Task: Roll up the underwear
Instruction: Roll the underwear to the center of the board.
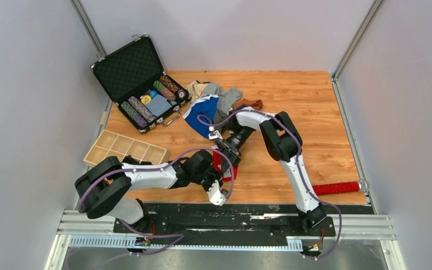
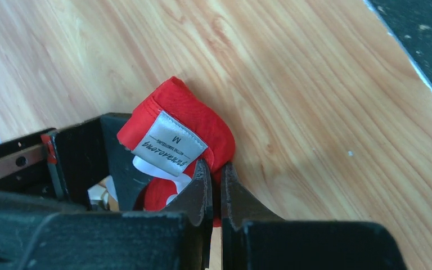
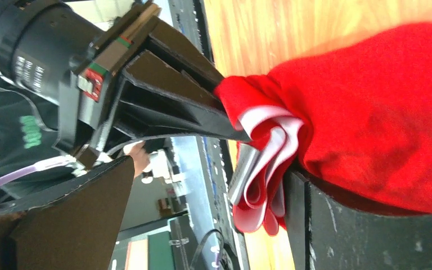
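Note:
A red underwear [image 2: 187,111] with a grey size label lies bunched on the wooden table, near the front middle [image 1: 217,161]. My left gripper [image 2: 216,175] is shut on its edge, with red cloth pinched between the tips. In the top view the left gripper [image 1: 218,170] meets the right gripper [image 1: 228,151] over the garment. My right gripper [image 3: 211,169] is open. The red underwear [image 3: 382,107] rests against its right finger [image 3: 343,225], folded white-lined layers hanging beside it. More underwear, blue with white trim [image 1: 202,112], grey [image 1: 229,98] and beige [image 1: 197,89], is piled at the back.
An open black case [image 1: 129,67] with striped poker chips stands at the back left. A wooden divided tray [image 1: 125,149] lies behind my left arm. A long red bristly stick [image 1: 337,187] lies at the front right, by the table's edge.

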Tool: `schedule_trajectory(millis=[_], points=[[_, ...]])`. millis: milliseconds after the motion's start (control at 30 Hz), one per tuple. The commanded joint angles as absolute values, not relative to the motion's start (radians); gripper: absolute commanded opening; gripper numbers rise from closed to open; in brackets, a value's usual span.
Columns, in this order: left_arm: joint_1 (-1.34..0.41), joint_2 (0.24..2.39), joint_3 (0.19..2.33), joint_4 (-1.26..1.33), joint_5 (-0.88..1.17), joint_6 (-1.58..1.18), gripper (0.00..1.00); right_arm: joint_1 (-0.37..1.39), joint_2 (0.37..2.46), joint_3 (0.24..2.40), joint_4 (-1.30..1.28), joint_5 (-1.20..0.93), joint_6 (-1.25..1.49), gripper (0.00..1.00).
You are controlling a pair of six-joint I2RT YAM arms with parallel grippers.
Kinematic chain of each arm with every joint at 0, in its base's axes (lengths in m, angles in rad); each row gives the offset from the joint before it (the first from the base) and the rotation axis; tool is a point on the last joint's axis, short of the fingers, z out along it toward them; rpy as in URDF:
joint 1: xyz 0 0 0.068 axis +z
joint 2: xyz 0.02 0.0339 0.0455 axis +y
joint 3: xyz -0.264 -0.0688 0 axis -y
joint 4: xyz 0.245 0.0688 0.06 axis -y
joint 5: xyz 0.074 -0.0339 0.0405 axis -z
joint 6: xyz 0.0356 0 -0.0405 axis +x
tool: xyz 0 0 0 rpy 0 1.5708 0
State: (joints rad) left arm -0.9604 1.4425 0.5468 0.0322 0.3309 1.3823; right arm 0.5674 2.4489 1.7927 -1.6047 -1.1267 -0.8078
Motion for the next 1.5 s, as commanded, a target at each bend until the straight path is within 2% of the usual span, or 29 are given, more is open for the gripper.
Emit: schedule_trajectory(millis=[0,100,167,300,367,467,533,633,833,1000,1300,1367,1467], points=[[-0.957,1.450,0.620,-0.151,0.344,1.183,0.00,0.484,2.263,1.788,-1.459,-0.960,-0.818,1.00],[-0.944,1.420,0.646,-0.183,0.402,1.113,0.00,0.397,2.058,1.743,-1.339,-0.956,-0.804,1.00],[-0.928,1.428,0.679,-0.220,0.462,1.091,0.00,0.329,1.873,1.627,-1.121,-0.940,-0.718,1.00],[-0.859,1.510,0.790,-0.341,0.590,1.079,0.00,0.260,1.360,1.065,-0.413,-0.711,-0.551,1.00],[-0.822,1.557,0.849,-0.380,0.642,1.035,0.00,0.266,1.187,0.828,-0.193,-0.742,-0.596,1.00],[-0.769,1.616,0.921,-0.393,0.734,0.969,0.00,0.347,1.060,0.670,-0.243,-0.783,-0.803,0.97],[-0.754,1.635,0.942,-0.379,0.770,0.916,0.00,0.452,1.034,0.625,-0.317,-0.760,-0.914,0.86],[-0.740,1.649,0.956,-0.335,0.808,0.859,0.00,0.590,1.032,0.567,-0.239,-0.647,-0.963,0.69],[-0.732,1.700,0.993,-0.319,0.883,0.768,0.00,0.728,1.069,0.453,0.132,-0.546,-1.034,0.71],[-0.725,1.723,0.991,-0.248,0.910,0.669,0.00,0.750,1.196,0.475,0.161,-0.579,-1.101,0.69],[-0.698,1.710,0.991,-0.238,0.925,0.655,0.00,0.751,1.382,0.501,0.216,-0.605,-1.189,0.64],[-0.693,1.708,0.988,-0.239,0.926,0.653,0.00,0.752,1.421,0.520,0.235,-0.586,-1.180,0.56],[-0.677,1.705,0.980,-0.239,0.926,0.641,0.00,0.752,1.461,0.551,0.226,-0.549,-1.160,0.30]])
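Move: The left hand already pinches the near, rolled end of the red underwear, whose middle lies about 4 cm ahead of it and 1 cm to its right. From the open right hand, still around the cloth, that middle is about 3 cm ahead, level sideways and some 4 cm below. From the right hand, the grey cloth lies about 18 cm ahead, the blue cloth about 21 cm ahead and 8 cm left, both some 5 cm lower. The open right hand comes free of the underwear and swings forward, right and up, to about 12 cm right and 12 cm above its start, then loops back left and down, its fingers turning through about 100 degrees from pointing back-left to down, left and a little forward, and closes partway around the raised cloth edge beside the left fingertips. Meanwhile the left hand keeps its pinch, lifting the near end some 4 cm and easing right about 3 cm, while its wrist turns about 55 degrees so the fingertips swing back towards the base. ##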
